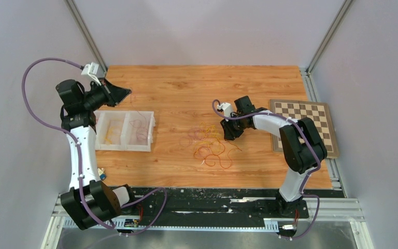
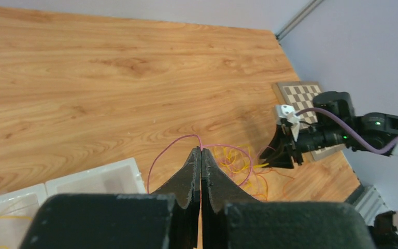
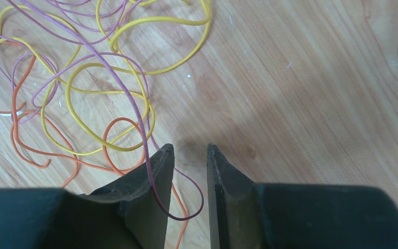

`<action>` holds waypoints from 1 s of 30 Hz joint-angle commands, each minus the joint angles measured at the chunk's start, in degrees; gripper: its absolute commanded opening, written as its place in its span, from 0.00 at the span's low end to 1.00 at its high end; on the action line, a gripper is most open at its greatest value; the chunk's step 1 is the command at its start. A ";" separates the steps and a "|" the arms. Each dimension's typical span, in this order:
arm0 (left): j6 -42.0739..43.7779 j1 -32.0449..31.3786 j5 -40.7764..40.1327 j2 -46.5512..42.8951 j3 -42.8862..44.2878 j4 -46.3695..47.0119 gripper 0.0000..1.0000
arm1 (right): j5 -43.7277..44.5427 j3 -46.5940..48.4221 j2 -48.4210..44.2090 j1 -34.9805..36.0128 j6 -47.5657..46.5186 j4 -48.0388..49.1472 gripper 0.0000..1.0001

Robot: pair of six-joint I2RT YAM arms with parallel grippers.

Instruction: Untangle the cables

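Note:
The cables [image 1: 210,145] lie in a loose tangle of yellow, orange, red and pink strands at the table's middle. My right gripper [image 1: 231,132] sits low at the tangle's right edge. In the right wrist view it [image 3: 190,150] is open; a pink-purple cable loop [image 3: 202,199] drapes over its left finger and hangs in the gap, above yellow [image 3: 119,149] and orange [image 3: 15,135] strands. My left gripper [image 1: 119,95] is raised at the back left, beyond the tray. Its jaws [image 2: 201,150] are shut on a thin pink cable [image 2: 171,148] that arcs out on both sides of the tips.
A white tray [image 1: 99,146] with divided compartments stands at the left, holding yellow and reddish strands. A chessboard [image 1: 306,127] lies at the right edge, partly under the right arm. In the left wrist view the tray's corner [image 2: 109,174] shows below the left fingers.

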 commanded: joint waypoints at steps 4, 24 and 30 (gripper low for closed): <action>14.50 -0.64 -14.25 1.50 -1.95 -4.09 0.00 | -1.62 0.43 -0.17 -0.26 -0.16 0.18 0.29; 38.56 -14.32 -33.72 15.96 -8.89 -12.94 0.00 | -1.96 -0.75 -0.67 -0.48 -0.17 -0.66 0.30; 39.12 -15.68 -37.41 22.13 -6.50 -14.33 0.00 | -2.68 -1.67 -1.90 -0.52 -0.29 -1.19 0.29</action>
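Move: The left hand, still pinching the pink cable high up, has the white tray's right-hand compartment almost straight below it: about 2 cm ahead, level sideways and roughly 30 cm down. The middle compartment with the yellow cable lies some 10 cm left of that one, just as far ahead. The cable tangle is around 28 cm to the left hand's right and 3 cm back, on the table. From the right hand, the right compartment is about 38 cm left and 4 cm ahead, near its height. Downward, some 25 cm and gathering speed, the left hand lowers the pink cable towards the tray's right compartment; on the way it swings about 5 cm left and a little forward, then comes back over most of that. The wrist turns about 45 degrees, bringing the fingers from nearly level to steeply down, and they stay shut on the cable. ##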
